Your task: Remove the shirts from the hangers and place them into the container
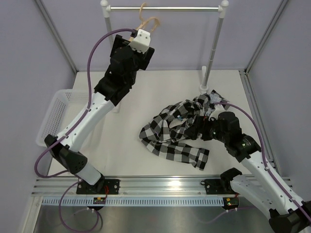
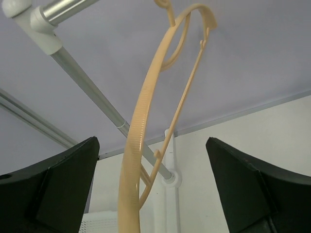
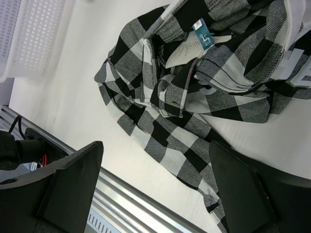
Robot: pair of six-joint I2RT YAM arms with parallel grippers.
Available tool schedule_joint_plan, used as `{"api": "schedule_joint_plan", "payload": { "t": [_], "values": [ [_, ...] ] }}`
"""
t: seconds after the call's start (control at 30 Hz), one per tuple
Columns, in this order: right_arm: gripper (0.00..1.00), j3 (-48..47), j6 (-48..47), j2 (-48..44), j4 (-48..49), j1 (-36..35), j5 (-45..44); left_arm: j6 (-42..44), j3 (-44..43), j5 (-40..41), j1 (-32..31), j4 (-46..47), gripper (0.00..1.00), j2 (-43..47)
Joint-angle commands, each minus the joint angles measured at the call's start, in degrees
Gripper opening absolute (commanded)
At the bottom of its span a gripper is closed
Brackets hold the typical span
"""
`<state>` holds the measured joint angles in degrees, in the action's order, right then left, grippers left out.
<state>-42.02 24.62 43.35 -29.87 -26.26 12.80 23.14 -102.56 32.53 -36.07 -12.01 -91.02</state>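
Note:
The black-and-white checked shirt (image 1: 177,132) lies crumpled on the table right of centre, off its hanger; in the right wrist view the shirt (image 3: 194,92) shows a blue label at the collar. The bare tan hanger (image 1: 148,22) hangs from the rail. My left gripper (image 1: 147,30) is raised to it. In the left wrist view the hanger (image 2: 138,126) stands between the wide-apart jaws of the left gripper (image 2: 153,194), touching neither. My right gripper (image 1: 204,128) hovers open over the shirt's near edge, its jaws (image 3: 155,194) empty. The white container (image 1: 54,114) sits at the table's left edge.
The metal rail (image 1: 165,8) on white posts (image 1: 214,43) spans the back of the table; it also crosses the left wrist view (image 2: 92,92). The container's mesh wall (image 3: 29,39) shows top left in the right wrist view. An aluminium track (image 1: 160,183) runs along the near edge.

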Motion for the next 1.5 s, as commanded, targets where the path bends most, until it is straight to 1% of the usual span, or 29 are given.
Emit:
{"api": "schedule_joint_plan", "payload": {
  "t": [0.0, 0.13, 0.23, 0.27, 0.33, 0.37, 0.4, 0.5, 0.6, 0.67, 0.8, 0.97, 1.03, 1.13, 1.17, 1.23, 1.33, 1.47],
  "values": [
    [0.99, -1.66, -0.63, -1.78, -1.16, -0.46, -1.46, -2.65, -1.76, -3.79, -0.05, -0.29, 0.99, 6.2],
    [0.99, -3.76, -0.98, -2.75, -3.35, -0.46, -3.48, -4.94, -0.71, -5.72, -2.15, -4.5, 0.99, 10.51],
    [0.99, -5.34, -1.15, -4.41, -4.93, -0.46, -6.02, -6.25, 0.52, -4.68, -7.15, -8.45, 0.99, 12.97],
    [0.99, -5.79, -1.24, -5.37, -5.46, -0.54, -6.73, -7.3, 2.61, -4.67, -9.78, -9.08, 0.99, 13.67],
    [0.99, -7.02, -1.16, -6.26, -6.78, -0.54, -9.35, -13.09, 5.6, -7.82, -11.55, -10.31, 0.99, 15.77],
    [0.99, -7.37, -0.98, -7.48, -7.22, -0.55, -10.33, -18.34, 9.45, -9.66, -12.43, -10.31, 0.99, 16.48],
    [1.0, -7.72, -0.81, -8.1, -8.01, -0.55, -12.34, -21.17, 11.14, -12.64, -12.7, -10.23, 0.99, 17.1],
    [0.99, -8.69, 0.07, -10.74, -9.86, -0.55, -17.17, -28.3, 17.38, -15.74, -13.93, -10.05, 0.99, 16.67],
    [0.99, -8.34, 1.3, -14.08, -11.26, -0.46, -20.78, -31.83, 20.2, -18.55, -15.78, -9.61, 0.99, 12.29],
    [0.99, -7.99, 1.83, -16.19, -11.79, -0.46, -21.67, -32.28, 21.0, -19.44, -17.62, -8.91, 0.99, 7.72],
    [0.99, -7.29, 2.36, -18.3, -13.02, -0.46, -21.85, -31.4, 24.68, -19.52, -20.61, -1.64, 0.99, 1.12],
    [0.99, -6.76, 2.54, -19.27, -15.22, -0.46, -21.76, -30.08, 25.75, -15.84, -24.48, 5.84, 0.99, -7.74],
    [0.99, -6.67, 2.45, -19.71, -15.31, -0.46, -21.32, -29.21, 24.35, -14.52, -25.36, 6.56, 0.99, -10.48],
    [0.99, -6.67, 2.36, -19.89, -15.31, -0.54, -20.53, -28.67, 23.2, -8.73, -25.54, 8.31, 0.99, -15.4],
    [0.99, -6.67, 2.36, -19.89, -15.4, -0.55, -20.53, -27.8, 23.02, -5.06, -25.54, 9.02, 0.99, -16.37],
    [0.99, -6.5, 2.27, -19.89, -15.31, -0.55, -20.36, -26.83, 22.59, -1.79, -25.19, 9.9, 0.99, -19.53],
    [0.99, -5.97, 2.36, -19.62, -14.96, -0.46, -20.18, -27.79, 20.83, -1.68, -24.05, 8.32, 0.99, -23.84],
    [0.99, -5.7, 2.45, -19.18, -14.69, -0.46, -19.57, -30.69, 19.25, -5.01, -22.9, 5.08, 0.99, -27.71]
  ]
}}
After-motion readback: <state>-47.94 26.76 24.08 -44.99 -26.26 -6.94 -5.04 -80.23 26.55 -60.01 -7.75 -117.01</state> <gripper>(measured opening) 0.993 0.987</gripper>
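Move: The shirt lies heaped on the table, its middle some 21 cm to the left hand's right, 12 cm back and about 42 cm below. The hanger on the rail is still between its open fingers, its middle about 10 cm ahead, 4 cm right and slightly higher; the right rack foot stands level with that hand, 29 cm right and 42 cm below. From the right hand the shirt is about 6 cm ahead, 6 cm left and 16 cm below. Open left hand swings down about 40 cm, right and back, to the shirt; the right hand withdraws rightward. ##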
